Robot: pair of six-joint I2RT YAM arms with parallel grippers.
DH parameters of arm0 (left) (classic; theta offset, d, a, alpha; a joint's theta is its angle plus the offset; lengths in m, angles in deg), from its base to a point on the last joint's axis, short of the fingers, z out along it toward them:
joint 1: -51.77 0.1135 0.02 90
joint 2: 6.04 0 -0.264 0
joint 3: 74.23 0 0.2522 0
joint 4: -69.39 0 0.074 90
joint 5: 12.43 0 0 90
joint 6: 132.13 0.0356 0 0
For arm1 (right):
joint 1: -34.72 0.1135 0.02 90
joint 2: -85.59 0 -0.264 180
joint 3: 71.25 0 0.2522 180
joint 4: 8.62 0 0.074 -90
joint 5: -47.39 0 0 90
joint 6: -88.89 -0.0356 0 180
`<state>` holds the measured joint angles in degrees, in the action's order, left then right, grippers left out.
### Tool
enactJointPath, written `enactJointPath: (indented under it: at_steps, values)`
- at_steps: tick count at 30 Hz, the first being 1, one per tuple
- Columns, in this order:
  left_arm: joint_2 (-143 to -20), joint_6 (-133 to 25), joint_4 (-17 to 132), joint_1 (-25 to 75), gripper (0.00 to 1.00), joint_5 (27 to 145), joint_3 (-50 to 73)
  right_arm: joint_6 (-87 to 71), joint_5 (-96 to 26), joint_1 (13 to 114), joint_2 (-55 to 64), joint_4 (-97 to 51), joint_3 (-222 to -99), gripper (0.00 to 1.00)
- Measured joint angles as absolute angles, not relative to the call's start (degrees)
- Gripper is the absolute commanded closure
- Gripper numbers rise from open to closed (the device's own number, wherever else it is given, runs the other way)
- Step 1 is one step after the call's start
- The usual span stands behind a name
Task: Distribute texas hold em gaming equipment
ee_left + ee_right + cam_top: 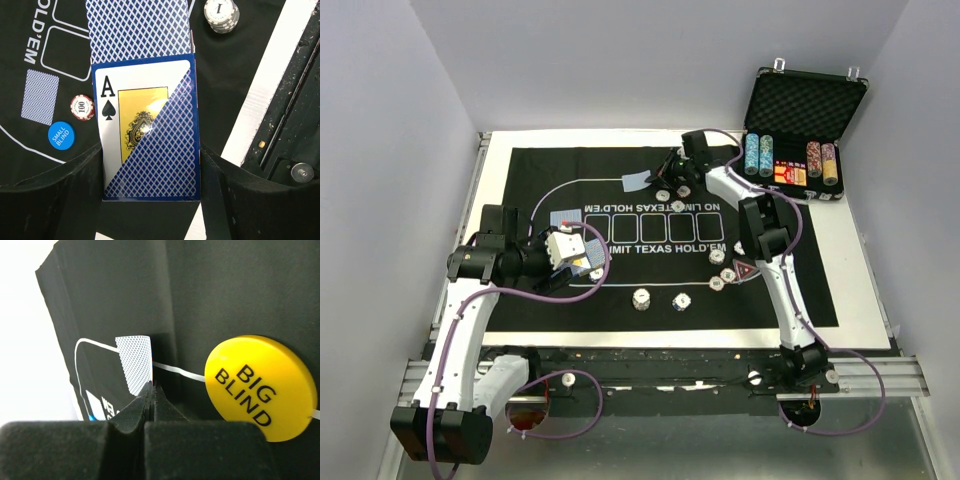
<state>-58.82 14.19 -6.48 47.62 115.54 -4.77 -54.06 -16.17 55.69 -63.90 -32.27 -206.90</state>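
My left gripper (150,175) is shut on the deck box (150,135), printed with an ace of spades; blue-backed cards (137,27) stick out of its top. It hovers over the mat's left side (565,250). Below it lie a face-down card (40,96), a blue SMALL BLIND disc (61,135) and a 100 chip (82,107). My right gripper (152,386) is shut on the edge of a blue-backed card (136,362), low over the mat's far side (672,168). A yellow BIG BLIND disc (262,387) lies just right of it.
The black felt mat (800,300) covers the table. Chip stacks stand on it near the front (641,298), (682,300), at the right (720,270) and near the right gripper (662,196). An open black case (800,110) holding chip rows stands at the back right.
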Motion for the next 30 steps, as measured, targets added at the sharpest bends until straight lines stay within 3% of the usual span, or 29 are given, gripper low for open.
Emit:
enactJointPath:
  at_steps: [5,7,9,13,23,28,30]
  values:
    - [-59.06,14.19,-6.59,47.62,0.53,115.54,-4.70,-52.45,-19.85,55.61,-63.88,-33.65,-207.75,0.97]
    - [-59.06,14.14,-6.64,47.62,0.53,115.56,-4.64,-51.96,-21.05,55.58,-63.88,-33.78,-207.75,0.87]
    - [-59.12,13.99,-6.68,47.62,0.53,115.56,-4.64,-51.57,-21.77,55.50,-63.88,-34.59,-208.01,0.69]
    - [-59.25,13.92,-6.70,47.62,0.53,115.56,-4.64,-50.50,-22.45,55.32,-64.28,-36.66,-212.16,0.52]
    - [-59.08,13.92,-6.77,47.62,0.53,115.59,-4.62,-48.51,-22.47,55.32,-62.94,-39.40,-211.53,0.45]
    - [-58.58,13.99,-6.79,47.62,0.53,115.56,-4.64,-45.34,-25.14,55.36,-54.77,-43.57,-201.87,0.42]
    - [-58.38,14.01,-6.81,47.62,0.53,115.59,-4.68,-44.21,-26.14,55.39,-48.73,-43.44,-195.44,0.37]
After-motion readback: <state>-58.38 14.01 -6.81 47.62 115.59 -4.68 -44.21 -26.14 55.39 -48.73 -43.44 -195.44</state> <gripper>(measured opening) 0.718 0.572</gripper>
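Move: The right hand still pinches a card by its right-hand end; the card's place on the mat is about 4 cm to the left, 1 cm ahead and 2 cm below. The big blind button lies some 5 cm to the right, level with the hand, with the white chip about 3 cm right and 5 cm back, and the red chip about 9 cm right and 4 cm back. From the left hand, holding the deck box, that card place is roughly 28 cm ahead, 17 cm right and 16 cm below. The right hand eases the pinched card a centimetre or so forward and to the right, close over the mat beside the big blind button, then opens its fingers to a little over half and lets go of the card while edging farther forward and up. It then turns back, drawing off the card about 6 cm back and over 3 cm to the right towards the chips, rising at the end and rolling about 15 degrees in all so that its left side drops, while the left hand stays put and keeps hold of the deck box. ##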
